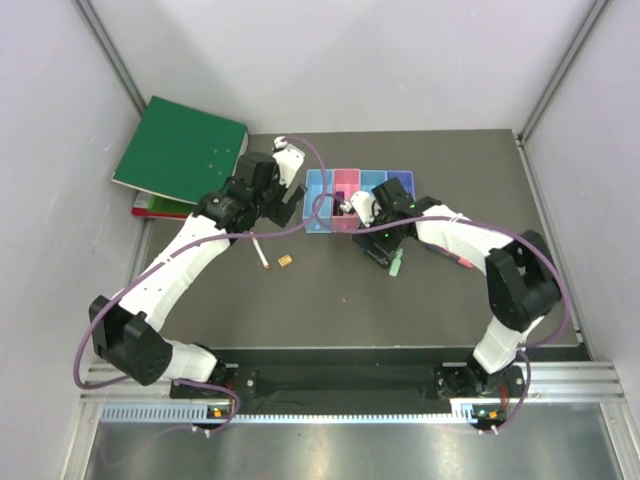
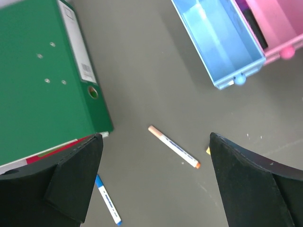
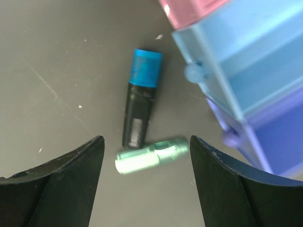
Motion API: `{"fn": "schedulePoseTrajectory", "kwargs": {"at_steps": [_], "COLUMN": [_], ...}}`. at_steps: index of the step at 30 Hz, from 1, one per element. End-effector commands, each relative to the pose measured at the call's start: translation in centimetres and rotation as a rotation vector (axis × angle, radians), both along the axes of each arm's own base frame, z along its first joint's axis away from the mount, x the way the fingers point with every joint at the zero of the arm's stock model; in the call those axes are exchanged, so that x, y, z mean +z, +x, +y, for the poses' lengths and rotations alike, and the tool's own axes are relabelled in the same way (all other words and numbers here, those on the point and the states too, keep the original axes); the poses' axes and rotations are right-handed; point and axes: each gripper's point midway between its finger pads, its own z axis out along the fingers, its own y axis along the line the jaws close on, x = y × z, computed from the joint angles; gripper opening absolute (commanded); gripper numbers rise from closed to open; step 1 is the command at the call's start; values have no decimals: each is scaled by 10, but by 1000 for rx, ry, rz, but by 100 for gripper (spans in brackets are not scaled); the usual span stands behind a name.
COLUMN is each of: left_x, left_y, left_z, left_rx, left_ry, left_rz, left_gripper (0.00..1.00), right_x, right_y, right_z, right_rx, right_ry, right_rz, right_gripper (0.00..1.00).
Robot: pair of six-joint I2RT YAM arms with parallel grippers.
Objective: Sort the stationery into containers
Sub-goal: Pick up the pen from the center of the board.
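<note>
The joined bins (image 1: 345,185) stand at the table's middle back: light blue (image 2: 218,42), pink (image 2: 277,28), light blue (image 3: 246,61), purple (image 3: 277,135). My left gripper (image 1: 285,208) is open and empty above a thin pinkish stick (image 2: 173,146), with a blue-capped white pen (image 2: 108,201) near its left finger. A tiny orange piece (image 1: 286,261) lies beside the stick (image 1: 260,252). My right gripper (image 1: 380,248) is open and empty above a black-blue marker (image 3: 140,99) and a small green piece (image 3: 150,155). A pink-red tube (image 1: 465,262) lies further right.
A large green binder (image 1: 180,150) lies at the back left on another red-edged one (image 1: 160,207), and it also shows in the left wrist view (image 2: 42,80). White walls close in the table on both sides and at the back.
</note>
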Motion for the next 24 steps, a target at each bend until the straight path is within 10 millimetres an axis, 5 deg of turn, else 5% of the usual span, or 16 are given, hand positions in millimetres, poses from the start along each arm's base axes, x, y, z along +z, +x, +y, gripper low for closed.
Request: {"fn": "schedulePoseTrajectory", "kwargs": {"at_steps": [1,12,20,24], "left_x": [-2,-1,2,5], "left_y": [-5,-5,0,2], "left_z": [-1,2,7,10], "left_rx": [-12,-11,2,5], "left_ry": [-25,-38,-44,-41], "left_rz": [1,-13,-31,-40], "left_gripper": [99,99,99,99], "right_x": [-18,-63,-75,-67], "right_y": [9,15,9,2], "right_z": [16,28,32,33], "right_rx": [16,29,52,63], "right_ry": [-4,-75,-96,-94], "right_rz": [1,64,92,89], "right_gripper": [73,64,3,0]}}
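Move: Ahead and to the left of the right hand, by about 1 cm and 2 cm, lies the pen's middle, some 6 cm below the fingers, its blue cap pointing forward-left. The green bottle sits near its black end, about 3 cm right and 1 cm back of the hand. The pink tray's middle is some 13 cm ahead and 8 cm left. From the left hand the pen lies roughly 22 cm right, 4 cm back and 23 cm down. Sinking about 6 cm almost straight down with its fingers open, the right hand comes down over the pen, then slides low some 3 cm to the left and slightly forward, along the pen towards its cap. There the fingers close and pinch the black body just behind the blue cap. The left hand, open and empty, eases down about 2 cm. ##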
